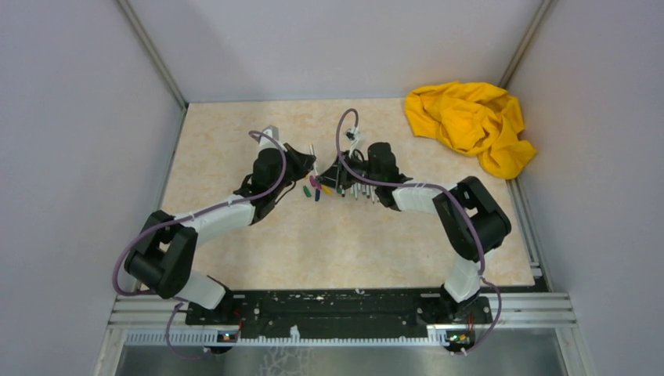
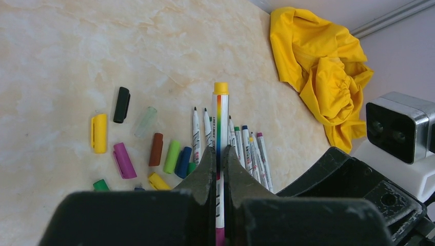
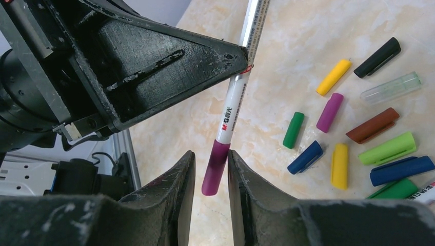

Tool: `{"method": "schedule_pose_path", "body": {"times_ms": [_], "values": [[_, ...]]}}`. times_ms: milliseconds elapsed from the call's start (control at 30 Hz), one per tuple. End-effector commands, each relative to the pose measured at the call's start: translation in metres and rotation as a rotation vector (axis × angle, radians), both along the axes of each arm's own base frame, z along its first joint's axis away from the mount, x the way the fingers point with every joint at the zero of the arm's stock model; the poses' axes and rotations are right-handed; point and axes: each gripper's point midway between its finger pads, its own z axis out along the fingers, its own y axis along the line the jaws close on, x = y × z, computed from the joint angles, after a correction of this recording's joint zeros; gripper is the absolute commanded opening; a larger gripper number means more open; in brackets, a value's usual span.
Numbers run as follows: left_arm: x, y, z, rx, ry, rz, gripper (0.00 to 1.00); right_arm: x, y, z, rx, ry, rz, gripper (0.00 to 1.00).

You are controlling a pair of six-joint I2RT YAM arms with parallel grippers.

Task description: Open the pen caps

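Note:
My left gripper [image 2: 219,154] is shut on a white pen [image 2: 220,118] with a rainbow stripe and a yellow end, held above the table. A purple pen cap [image 3: 215,166] sits on the pen's other end. My right gripper [image 3: 211,154] is open around that cap: the right finger is close against it and a gap shows on the left. Several loose pen caps lie on the table, among them yellow [image 3: 333,77], black [image 3: 377,57], purple [image 3: 330,111], green [image 3: 293,129] and blue [image 3: 305,157]. In the top view both grippers [image 1: 307,168] [image 1: 338,176] meet mid-table.
A row of uncapped pens [image 2: 246,154] lies beside the loose caps [image 2: 156,149]. A crumpled yellow cloth [image 1: 470,125] sits at the back right corner. Grey walls enclose the table [image 1: 235,141] on three sides.

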Motion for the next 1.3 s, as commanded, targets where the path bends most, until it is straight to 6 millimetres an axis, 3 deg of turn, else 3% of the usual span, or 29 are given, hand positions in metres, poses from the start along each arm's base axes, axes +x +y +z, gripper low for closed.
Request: {"method": "schedule_pose_path", "body": {"times_ms": [0,367,567,900,1167,1267], "values": [[0.003,-0.014,0.018,-0.030,-0.040,-0.029,0.00,0.003,0.013,0.016,0.033,-0.052,0.034,0.29],[0.000,-0.020,0.021,-0.031,-0.045,-0.032,0.00,0.004,0.014,0.007,0.012,-0.040,0.025,0.28],[-0.001,-0.018,0.019,-0.024,-0.041,-0.023,0.00,0.005,0.010,0.003,-0.013,-0.046,0.009,0.00],[0.000,-0.018,0.012,0.029,-0.038,-0.037,0.36,0.001,0.011,0.007,-0.014,-0.054,0.036,0.00],[0.004,-0.024,0.010,0.064,-0.040,-0.068,0.36,-0.002,0.011,0.007,-0.015,-0.045,0.052,0.00],[0.005,-0.026,0.006,0.081,-0.034,-0.081,0.27,-0.002,0.011,0.007,-0.018,-0.043,0.052,0.00]]}}
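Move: The held pen's magenta cap hangs some 2 cm to the left of the right hand and 2 cm below it, level fore and aft. From the left hand, which pinches the pen's body, that cap is about 5 cm back, 1 cm right and 4 cm down. On the table some 13 cm below the right hand lie a loose blue cap, 3 cm ahead and 1 left, a small green cap, 4 ahead and 4 left, and a yellow cap, 4 ahead and 2 right. The pen, still in the left hand's pinch, is carried about 1.5 cm right while the right hand sinks, some 2.5 cm in all, with its fingers closing from either side to pinch the magenta cap. Once the cap is gripped, the left fingers open about a third of the way around the pen body and the left hand stays almost in place; the right keeps its hold. ##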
